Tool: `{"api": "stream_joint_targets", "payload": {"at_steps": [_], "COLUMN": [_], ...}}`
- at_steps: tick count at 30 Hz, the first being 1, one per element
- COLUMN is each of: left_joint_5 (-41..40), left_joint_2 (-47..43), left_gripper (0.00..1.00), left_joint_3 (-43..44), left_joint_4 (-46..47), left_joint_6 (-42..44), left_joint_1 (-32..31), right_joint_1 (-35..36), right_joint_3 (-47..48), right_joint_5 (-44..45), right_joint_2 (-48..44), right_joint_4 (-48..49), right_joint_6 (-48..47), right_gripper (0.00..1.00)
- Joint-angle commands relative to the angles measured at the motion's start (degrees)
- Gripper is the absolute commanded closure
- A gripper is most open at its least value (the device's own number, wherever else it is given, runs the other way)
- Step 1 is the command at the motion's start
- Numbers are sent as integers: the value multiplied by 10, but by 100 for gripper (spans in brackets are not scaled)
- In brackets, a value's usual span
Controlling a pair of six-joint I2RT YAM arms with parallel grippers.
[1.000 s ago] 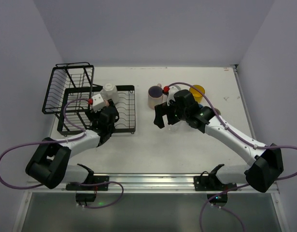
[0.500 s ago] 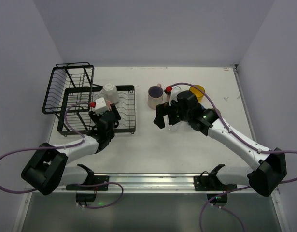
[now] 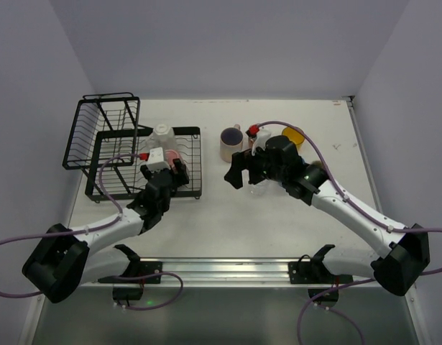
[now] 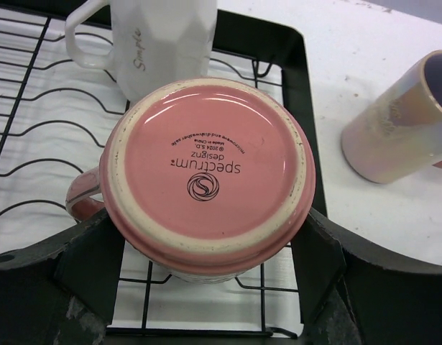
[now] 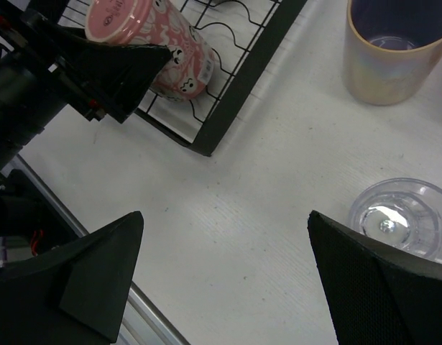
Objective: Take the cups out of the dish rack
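Note:
My left gripper is shut on a pink cup, its fingers pressed to both sides. The cup's base faces the wrist camera, and it is tilted over the near right corner of the black dish rack. The right wrist view also shows the pink cup in those fingers. A white cup stands upside down on the rack's tray, just behind. A beige cup, a yellow cup and a clear glass cup stand on the table. My right gripper hangs open above bare table.
The rack's taller basket section is at the far left. The rack's black frame corner lies left of the right gripper. Purple cables trail from both arms. A metal rail runs along the near edge.
My left gripper has shut on the pink cup and moved a little to the right, toward the rack's near right corner. The right gripper has shifted slightly and stayed open.

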Motion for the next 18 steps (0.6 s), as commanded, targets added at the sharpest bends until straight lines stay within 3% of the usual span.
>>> {"api": "stream_joint_targets", "payload": {"at_steps": [1, 12, 18], "left_joint_5": [6, 57, 156], "left_joint_2": [-49, -181, -247], "left_gripper": [100, 100, 100], "left_joint_3": [6, -10, 11], "left_joint_4": [71, 40, 13], "left_joint_6": [3, -13, -75], "left_joint_1": [-4, -4, -4], "right_joint_1": [13, 40, 43], "right_joint_3": [-13, -54, -127], "right_joint_5": [-17, -20, 5], "right_joint_2": [-28, -16, -43], "right_joint_4": [76, 231, 360], "right_joint_6": [50, 159, 288], "right_gripper": [1, 1, 1]}}
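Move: The left hand already holds the pink cup, its middle some 2 cm ahead, 1 cm right and 2 cm below; the open right gripper is about 22 cm to this hand's right, 7 cm back and 10 cm higher. The white mug is 12 cm ahead and 2 cm left, 6 cm lower. From the right hand, the pink cup lies 21 cm left, 9 cm ahead and 12 cm down; the iridescent mug is 16 cm ahead, 1 cm left, the clear cup 4 cm ahead, 8 cm right, both about 17 cm below. Up, about 8 cm, and a little back, the left hand carries the pink cup away from the rack floor, keeping its grip while its fingers tip up and its left side dips. The right hand comes to meet the cup, 5 cm left while rising some 4 cm, then easing down slightly; its wide-open fingers swing up about 20 degrees towards level, touching nothing. ##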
